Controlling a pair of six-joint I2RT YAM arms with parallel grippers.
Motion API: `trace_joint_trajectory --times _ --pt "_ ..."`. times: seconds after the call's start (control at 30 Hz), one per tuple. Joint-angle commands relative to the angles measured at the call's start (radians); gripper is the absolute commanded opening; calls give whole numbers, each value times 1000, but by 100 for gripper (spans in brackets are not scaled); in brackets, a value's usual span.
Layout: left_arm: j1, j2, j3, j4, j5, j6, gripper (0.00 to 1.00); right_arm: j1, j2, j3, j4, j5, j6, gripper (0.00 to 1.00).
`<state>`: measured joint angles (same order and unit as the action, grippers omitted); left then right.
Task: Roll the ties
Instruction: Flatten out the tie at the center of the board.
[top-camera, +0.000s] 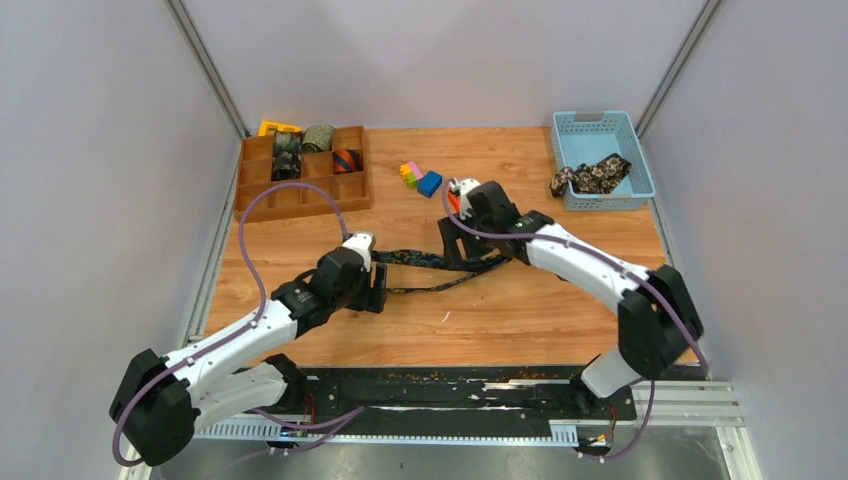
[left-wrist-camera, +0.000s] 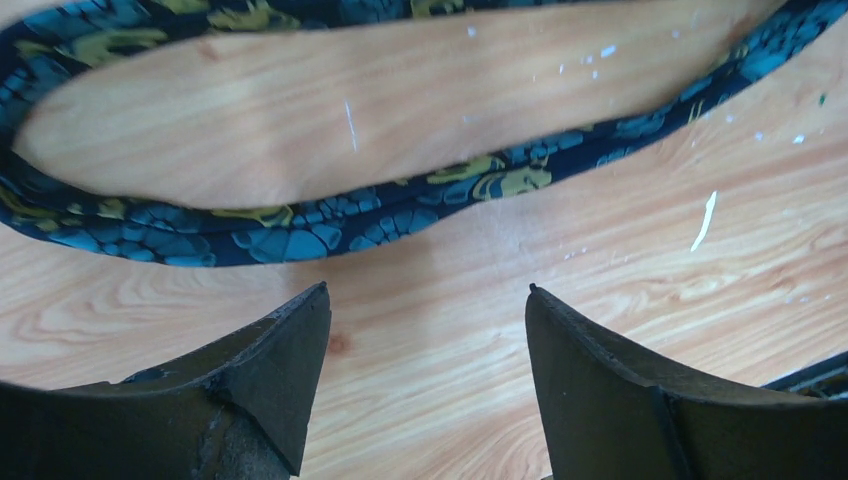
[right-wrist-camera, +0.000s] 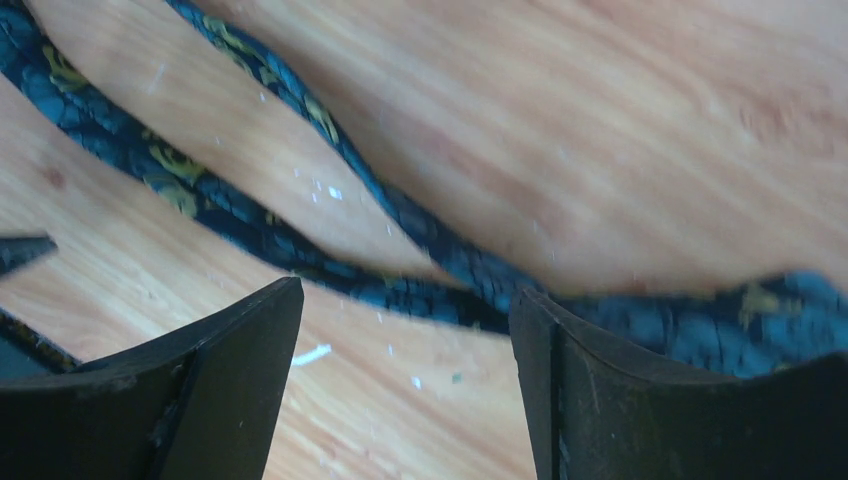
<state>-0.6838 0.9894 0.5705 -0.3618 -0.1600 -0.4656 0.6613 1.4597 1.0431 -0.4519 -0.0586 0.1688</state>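
A navy tie with gold-teal paisley lies unrolled and doubled over in a long loop mid-table, between my two grippers. My left gripper sits at the loop's left end. In its wrist view it is open with bare wood between the fingers, and the tie curves just beyond the tips. My right gripper hovers over the loop's right part. It is open too, and the tie runs past its tips and behind the right finger. Several rolled ties sit in the wooden tray. A black-tan floral tie lies bunched in the blue basket.
The wooden compartment tray stands at the back left. The blue basket stands at the back right. Small coloured blocks lie between them, just behind the right gripper. Grey walls close in the table on three sides.
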Motion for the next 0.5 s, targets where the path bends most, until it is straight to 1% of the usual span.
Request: trace_joint_trajectory --times 0.0,0.2,0.27,0.37,0.47 --pt "-17 -32 -48 81 51 0 79 18 172 202 -71 -91 -138 78" --pt "-25 9 -67 122 43 45 80 18 374 401 -159 -220 -247 80" --pt "-25 35 -64 132 33 56 82 19 427 457 -183 -226 -270 80" --pt "-26 49 -64 157 39 61 83 17 487 511 -192 -222 -277 78" --pt "-27 73 -50 159 58 38 82 18 547 553 -204 -250 -287 74"
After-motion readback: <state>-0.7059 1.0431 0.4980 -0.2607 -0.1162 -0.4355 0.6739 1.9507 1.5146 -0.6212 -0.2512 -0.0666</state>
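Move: The tie lies as a loop of two strands. For the right hand, the far strand's middle is about 9 cm left, 4 cm ahead and 7 cm below; the red piece is some 14 cm ahead, 3 cm left, the blue block 18 cm ahead, 8 cm left. From the left hand, the near strand is about 5 cm ahead, 3 cm right and 4 cm below, the far strand 11 cm ahead, 3 cm right. Swing the right gripper about 7 cm left and 4 to 5 cm forward over the tie's far strand, letting it sink some 4 cm as it slows, while the wrist turns roughly 20 degrees counter-clockwise; keep its fingers open. Lower the left gripper, also still open, by about 3 cm on the near side of the near strand, easing slightly back and then part of the way forward again. ##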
